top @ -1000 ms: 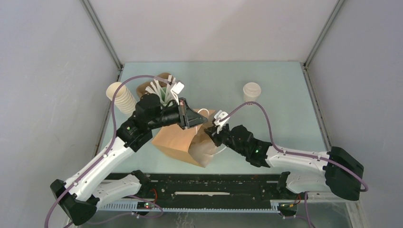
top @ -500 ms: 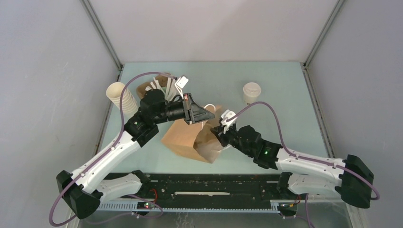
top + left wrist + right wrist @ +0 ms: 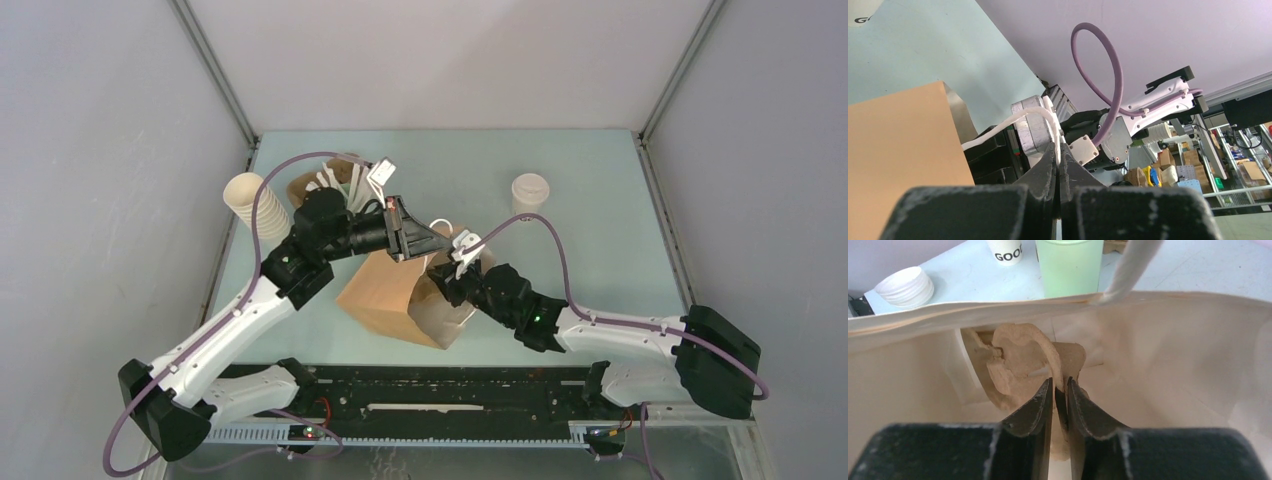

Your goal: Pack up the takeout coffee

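Note:
The takeout coffee [image 3: 530,193], a small cream cup with a white lid, stands alone at the back right of the table, away from both arms. A brown paper bag [image 3: 385,295] lies at the centre with its mouth facing right. My left gripper [image 3: 432,245] [image 3: 1058,150] is shut on the bag's white handle [image 3: 1013,120] and holds the mouth up. My right gripper [image 3: 443,290] [image 3: 1059,385] reaches inside the bag. Its jaws stand slightly apart around the edge of a brown pulp cup carrier [image 3: 1018,360], with a thin gap on one side.
A tall stack of cream cups [image 3: 255,205] leans at the back left. Behind the bag stands a pale green cup of white sticks [image 3: 345,185] [image 3: 1069,265]. The bag's upper rim [image 3: 998,310] and its held handle [image 3: 1133,265] cross the right wrist view.
The left gripper lifted the handle up and back, and the bag mouth opened wider. The right arm pushed further left into the bag, and its jaws parted a little around the carrier.

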Tool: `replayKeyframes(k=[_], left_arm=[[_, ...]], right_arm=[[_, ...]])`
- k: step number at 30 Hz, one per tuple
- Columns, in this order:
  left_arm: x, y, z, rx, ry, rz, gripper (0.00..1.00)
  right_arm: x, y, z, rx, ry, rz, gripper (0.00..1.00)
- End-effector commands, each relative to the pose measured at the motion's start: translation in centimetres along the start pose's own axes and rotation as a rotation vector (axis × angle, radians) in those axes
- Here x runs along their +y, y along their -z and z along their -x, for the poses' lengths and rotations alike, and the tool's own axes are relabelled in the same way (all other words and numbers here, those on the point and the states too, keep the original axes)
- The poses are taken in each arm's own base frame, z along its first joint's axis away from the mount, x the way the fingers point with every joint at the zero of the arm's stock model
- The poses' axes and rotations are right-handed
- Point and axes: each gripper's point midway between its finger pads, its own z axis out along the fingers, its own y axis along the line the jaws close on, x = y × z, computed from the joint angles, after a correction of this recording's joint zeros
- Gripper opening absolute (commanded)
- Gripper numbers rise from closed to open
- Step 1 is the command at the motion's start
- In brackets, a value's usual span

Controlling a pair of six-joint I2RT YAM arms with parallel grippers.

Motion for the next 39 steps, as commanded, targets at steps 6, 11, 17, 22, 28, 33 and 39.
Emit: replayKeyframes(k=[6,11,17,22,28,33,39], left_arm=[[-2.6,1.2,0.9,-0.045,-0.06,-0.064,0.0],[-2.3,1.5,0.6,-0.044,-0.062,-0.051,0.0],[-2.1,1.8,0.4,-0.047,-0.062,-0.044,0.0],[-1.8,1.9,0.0,-0.038,-0.062,-0.033,0.0],[-1.5,1.8,-0.3,-0.027,-0.062,-0.027,0.0],[-1.2,1.8,-0.6,-0.016,-0.057,-0.023,0.0],[-0.7,2.0,-0.8,-0.012,-0.069,0.003,0.0]], right_arm=[[0.6,-0.6,1.5,-0.055,-0.002,0.025,0.26],[-0.5,-1.2,0.8,-0.012,0.027,-0.041,0.25],[-1.1,-1.8,1.0,0.001,0.048,-0.083,0.27],[-0.8,-2.0,1.2,-0.008,0.049,-0.075,0.29],[-0.7,-2.5,1.3,-0.029,0.124,-0.073,0.28],[-0.3,-3.1,1.7,-0.054,0.17,-0.055,0.29],[-0.9,-2.5,1.9,-0.016,0.161,-0.094,0.51]])
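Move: The right hand is inside the mouth of the paper bag, with the near rim of the brown cup tray right at its fingertips. The tray's middle lies about 8 cm left, 2 cm ahead and 6 cm lower. The green straw cup stands some 18 cm left and 13 cm ahead, the lidded cup roughly 21 cm right and 18 cm ahead, both about 12 cm lower. From the left hand, the tray is about 11 cm left, 5 cm ahead and 22 cm below. Forward and down, about 2 cm each way with a slight drift left, the right hand works deeper into the bag towards the cup tray, rolling around 10 degrees as its fingers spread clearly wider on either side of the tray's rim. The left hand keeps its pinch on the white handle, lifting it a little, shifting slightly back and left, then sinking again. ##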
